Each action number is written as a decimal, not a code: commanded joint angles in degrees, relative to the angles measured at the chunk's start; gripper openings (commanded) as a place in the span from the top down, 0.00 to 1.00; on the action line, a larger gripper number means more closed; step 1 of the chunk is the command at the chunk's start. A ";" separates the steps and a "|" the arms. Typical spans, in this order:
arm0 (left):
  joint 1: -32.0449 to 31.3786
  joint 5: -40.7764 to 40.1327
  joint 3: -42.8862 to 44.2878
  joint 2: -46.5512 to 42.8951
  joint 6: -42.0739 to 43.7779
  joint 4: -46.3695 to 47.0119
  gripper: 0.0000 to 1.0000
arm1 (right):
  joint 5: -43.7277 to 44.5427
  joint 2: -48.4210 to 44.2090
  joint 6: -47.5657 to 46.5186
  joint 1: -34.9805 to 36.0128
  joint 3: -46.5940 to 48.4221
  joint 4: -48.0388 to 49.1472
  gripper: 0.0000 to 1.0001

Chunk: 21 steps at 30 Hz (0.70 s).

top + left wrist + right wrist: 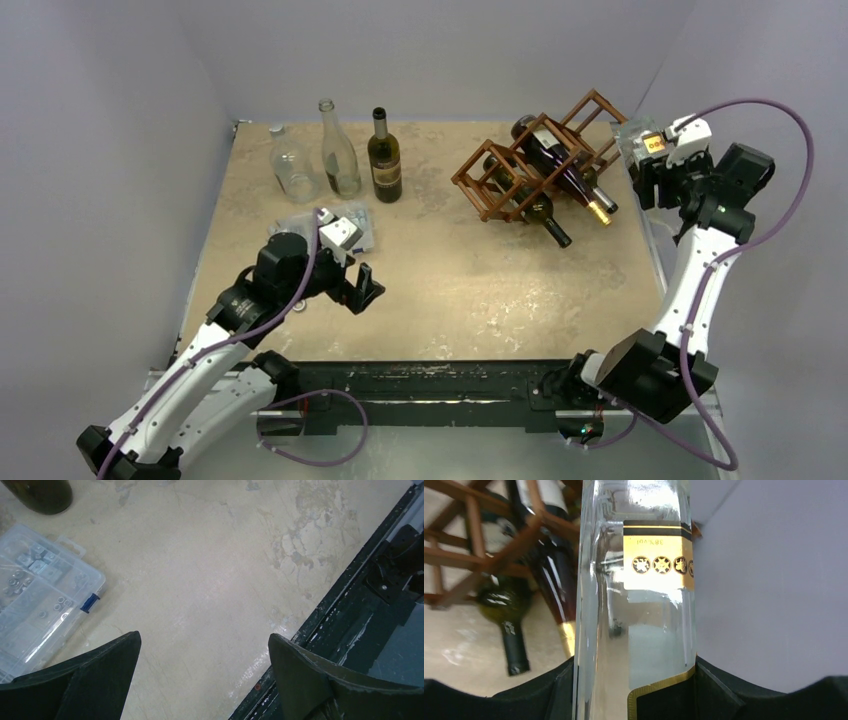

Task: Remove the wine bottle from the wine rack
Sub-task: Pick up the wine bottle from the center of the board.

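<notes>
My right gripper [634, 662] is shut on a clear glass wine bottle [639, 605] with a gold and black label. It holds the bottle [632, 135] in the air just past the right end of the reddish-brown wine rack [530, 165]. I cannot tell whether the bottle touches the rack [474, 540]. Three dark bottles lie in the rack, one with a gold foil neck [578, 185] and one with a black cap [545, 215]. My left gripper [365, 290] hangs open over bare table near the front edge, with nothing between its fingers [115, 660].
Three bottles stand upright at the back left: a wide clear one [293, 165], a tall clear one [340, 150] and a dark green one [384, 155]. A clear plastic compartment box [40, 590] lies beside my left wrist. A black rail [430, 375] runs along the near edge. Walls close in behind and on both sides.
</notes>
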 commanded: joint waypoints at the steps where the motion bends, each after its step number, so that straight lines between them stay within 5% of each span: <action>1: 0.10 7.93 1.43 -1.49 0.63 3.28 0.00 | -18.36 -3.75 7.24 1.40 5.25 0.03 1.00; 12: -1.15 17.88 -3.45 -3.56 -15.09 21.19 0.00 | -33.68 -9.94 26.95 18.56 -3.18 7.98 1.00; 21: -20.11 -1.56 -8.08 3.76 -29.15 44.87 0.00 | -36.92 -14.55 62.96 28.75 -20.42 45.08 1.00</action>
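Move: The clear wine bottle is already in the right gripper, to be taken across to the open left gripper, about 59 cm to the right hand's left, 16 cm back and 8 cm lower. The gold-necked bottle in the rack lies roughly 14 cm to the right hand's left, 16 cm ahead and 16 cm below; the green bottle is some 21 cm left, 12 cm ahead and 22 cm below. From the left hand, the clear wine bottle is about 59 cm right, 18 cm ahead and 9 cm higher. Keeping its hold on the clear wine bottle, the right arm sweeps it quickly some 27 cm to the left, past the near side of the rack and towards the left gripper, drawing back a little late on, while the wrist swings counter-clockwise by about 40 degrees and rolls about as much, left side up. The left arm comes to meet it with fingers still wide open, going right, up and back, its wrist rolling left side down and turning somewhat clockwise. ##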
